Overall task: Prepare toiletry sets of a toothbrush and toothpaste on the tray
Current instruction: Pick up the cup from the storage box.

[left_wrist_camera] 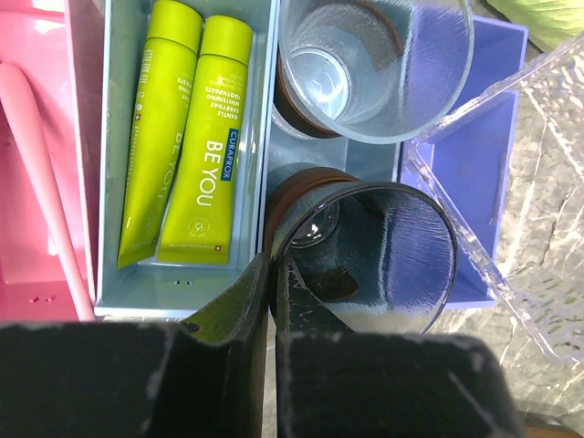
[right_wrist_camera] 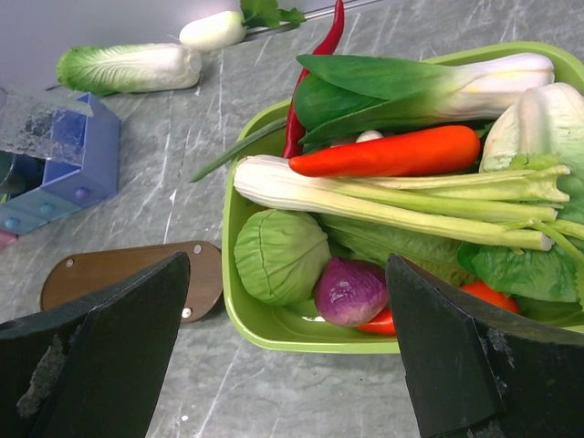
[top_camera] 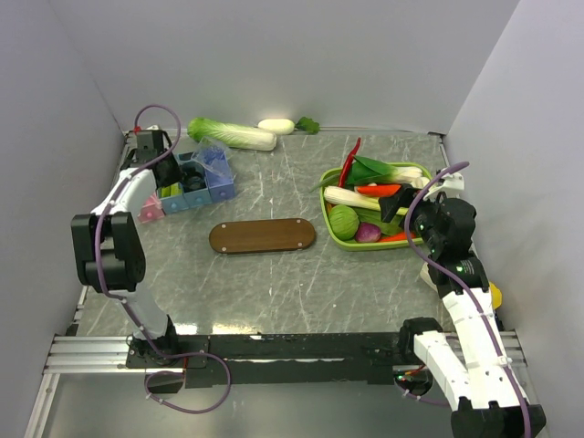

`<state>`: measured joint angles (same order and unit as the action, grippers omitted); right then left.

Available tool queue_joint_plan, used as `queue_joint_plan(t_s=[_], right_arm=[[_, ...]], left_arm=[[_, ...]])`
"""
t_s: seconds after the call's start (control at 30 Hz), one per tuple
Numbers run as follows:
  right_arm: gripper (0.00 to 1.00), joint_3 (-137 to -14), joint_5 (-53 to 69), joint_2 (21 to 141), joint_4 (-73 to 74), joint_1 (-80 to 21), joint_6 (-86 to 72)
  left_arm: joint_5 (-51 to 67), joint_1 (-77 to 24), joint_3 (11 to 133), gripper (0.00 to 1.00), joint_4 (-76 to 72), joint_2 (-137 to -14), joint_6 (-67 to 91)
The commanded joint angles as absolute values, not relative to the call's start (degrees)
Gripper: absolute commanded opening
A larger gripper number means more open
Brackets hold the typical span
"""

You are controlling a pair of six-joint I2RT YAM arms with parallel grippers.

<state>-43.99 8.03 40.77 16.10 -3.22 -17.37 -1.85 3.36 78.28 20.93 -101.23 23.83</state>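
Observation:
The dark wooden tray [top_camera: 262, 235] lies bare in the middle of the table, and its end shows in the right wrist view [right_wrist_camera: 109, 274]. Two light-green toothpaste tubes [left_wrist_camera: 208, 146] lie side by side in a pale compartment of the blue box [top_camera: 196, 182]. My left gripper [left_wrist_camera: 271, 274] hangs over that box, shut on the rim of the nearer dark see-through tumbler [left_wrist_camera: 365, 255], one finger inside and one outside. A second tumbler [left_wrist_camera: 374, 64] stands behind it. A toothbrush is in view. My right gripper [right_wrist_camera: 287, 265] is open and holds nothing, above the green basket.
The lime-green basket [top_camera: 339, 239] at the right holds vegetables. A cabbage [top_camera: 233, 134] and a white vegetable [top_camera: 276, 126] lie at the back wall. A clear plastic lid [left_wrist_camera: 511, 182] leans at the box's right side. A pink toothbrush [left_wrist_camera: 36, 164] lies in a pink compartment.

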Motion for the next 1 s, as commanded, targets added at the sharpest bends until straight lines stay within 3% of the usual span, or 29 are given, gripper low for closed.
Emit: queue_joint_plan(t_s=[0.0,0.97], right_arm=[[0.95,-46.6,7.9,41.1,15.6,-3.3,-18.1],[0.95,-48.2,7.0,41.0,17.7,-3.3,-17.7]], left_arm=[[-0.7,4.3,78.3,0.01,20.3,-96.0,24.9],[0.4,5.5,74.7,0.01,18.2,-86.7,26.2]])
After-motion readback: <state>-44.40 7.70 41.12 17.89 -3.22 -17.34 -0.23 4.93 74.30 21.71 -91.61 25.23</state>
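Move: The left fingers already pinch the near cup's left rim. The tray, the brown oval board, lies about 22 cm to that hand's right, 15 cm back and 10 cm below. The second cup stands roughly 8 cm ahead and 3 cm right, the toothpaste tubes some 3 cm ahead and 5 cm left, both lower. From the right hand, the held cup is about 48 cm left, 8 cm ahead and 18 cm below. Keeping its rim pinch, the left hand lifts the cup about 4.5 cm, easing back some 2.5 cm. ##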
